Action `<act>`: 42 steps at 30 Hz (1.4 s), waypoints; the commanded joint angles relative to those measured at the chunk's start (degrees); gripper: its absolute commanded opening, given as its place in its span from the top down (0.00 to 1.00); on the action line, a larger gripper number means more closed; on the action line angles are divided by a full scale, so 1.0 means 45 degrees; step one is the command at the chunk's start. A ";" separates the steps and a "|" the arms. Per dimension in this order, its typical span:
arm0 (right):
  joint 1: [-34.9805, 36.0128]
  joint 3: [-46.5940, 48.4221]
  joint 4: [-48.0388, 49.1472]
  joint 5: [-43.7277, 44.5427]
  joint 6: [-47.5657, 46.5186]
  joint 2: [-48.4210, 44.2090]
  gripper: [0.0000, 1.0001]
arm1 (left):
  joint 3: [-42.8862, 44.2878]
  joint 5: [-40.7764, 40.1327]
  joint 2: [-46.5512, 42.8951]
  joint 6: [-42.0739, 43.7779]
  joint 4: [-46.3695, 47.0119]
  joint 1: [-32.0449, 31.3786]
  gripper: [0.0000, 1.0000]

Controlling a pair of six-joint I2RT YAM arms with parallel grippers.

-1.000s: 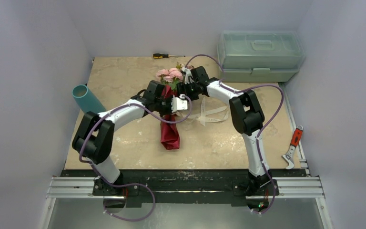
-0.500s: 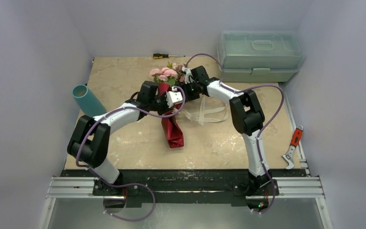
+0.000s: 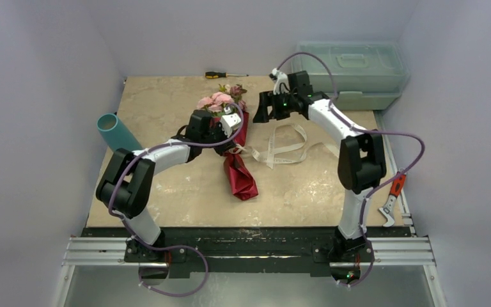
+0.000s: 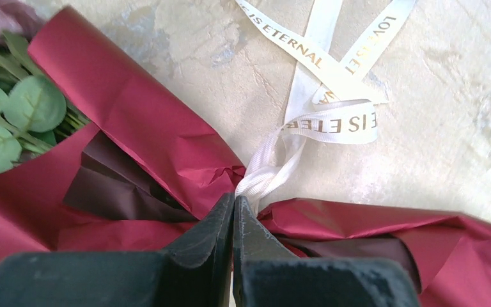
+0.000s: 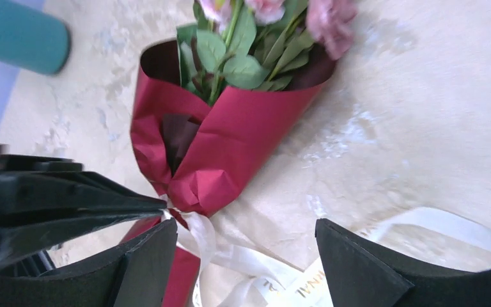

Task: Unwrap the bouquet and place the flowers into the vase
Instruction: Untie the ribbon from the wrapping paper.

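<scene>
The bouquet (image 3: 235,150) lies mid-table, a maroon paper cone (image 4: 134,128) pinched at its waist by a cream ribbon (image 4: 332,121). The flowers (image 3: 218,101), pink roses on leafy stems (image 5: 249,57), stick out of its far end. My left gripper (image 4: 233,199) is shut, its tips on the twisted ribbon at the knot. My right gripper (image 3: 262,110) hangs open to the right of the blooms, above the loose ribbon tails (image 5: 230,256), holding nothing. The teal vase (image 3: 116,133) stands at the left table edge, apart from both grippers.
A pale green toolbox (image 3: 348,73) sits at the back right. A black-and-yellow screwdriver (image 3: 225,75) lies along the back edge. A red-handled tool (image 3: 393,192) rests on the right rail. Ribbon tails (image 3: 284,146) trail right of the bouquet.
My right arm has drawn back to the right, away from the blooms, with its jaws wider. The bouquet has swung with my left gripper, blooms going left and the tail right.
</scene>
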 commanded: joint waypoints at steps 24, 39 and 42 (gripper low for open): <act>0.2075 -0.4136 0.1506 0.0159 0.2167 -0.1504 0.13 | 0.0005 -0.1057 0.1390 -0.9414 0.3452 0.0086 1.00; 0.2767 -0.3687 0.0682 0.2615 0.0907 0.0224 0.43 | -0.0092 -0.0381 0.1266 -1.1015 0.3952 0.0669 1.00; 0.2714 -0.3787 0.0379 0.2811 0.0715 0.0449 0.51 | 0.0014 0.0270 0.1232 -1.1319 0.4137 0.1103 1.00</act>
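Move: The right hand's goal, the ribbon loop beside the knot, lies some 11 cm back, 4 cm left and 9 cm below it. From the same hand the flowers are about 2 cm ahead, 11 cm left, 9 cm lower; the wrap's gathered tail is 20 cm back, 6 cm left, 11 cm lower; the loose ribbon ends are 12 cm back, 8 cm right, 13 cm lower. That loop is about 1 cm back, 4 cm right and 4 cm below the left hand. The right hand, open, lifts about 5 cm while drawing to its right, swings back and left over the wrap, then sinks to the loop beside the knot, ending about 10 cm back and 10 cm lower, its fingers partly closing around the ribbon. The left hand keeps its shut pinch on the ribbon, rolls about 45 degrees around its finger axis and eases a couple of centimetres forward and right. ##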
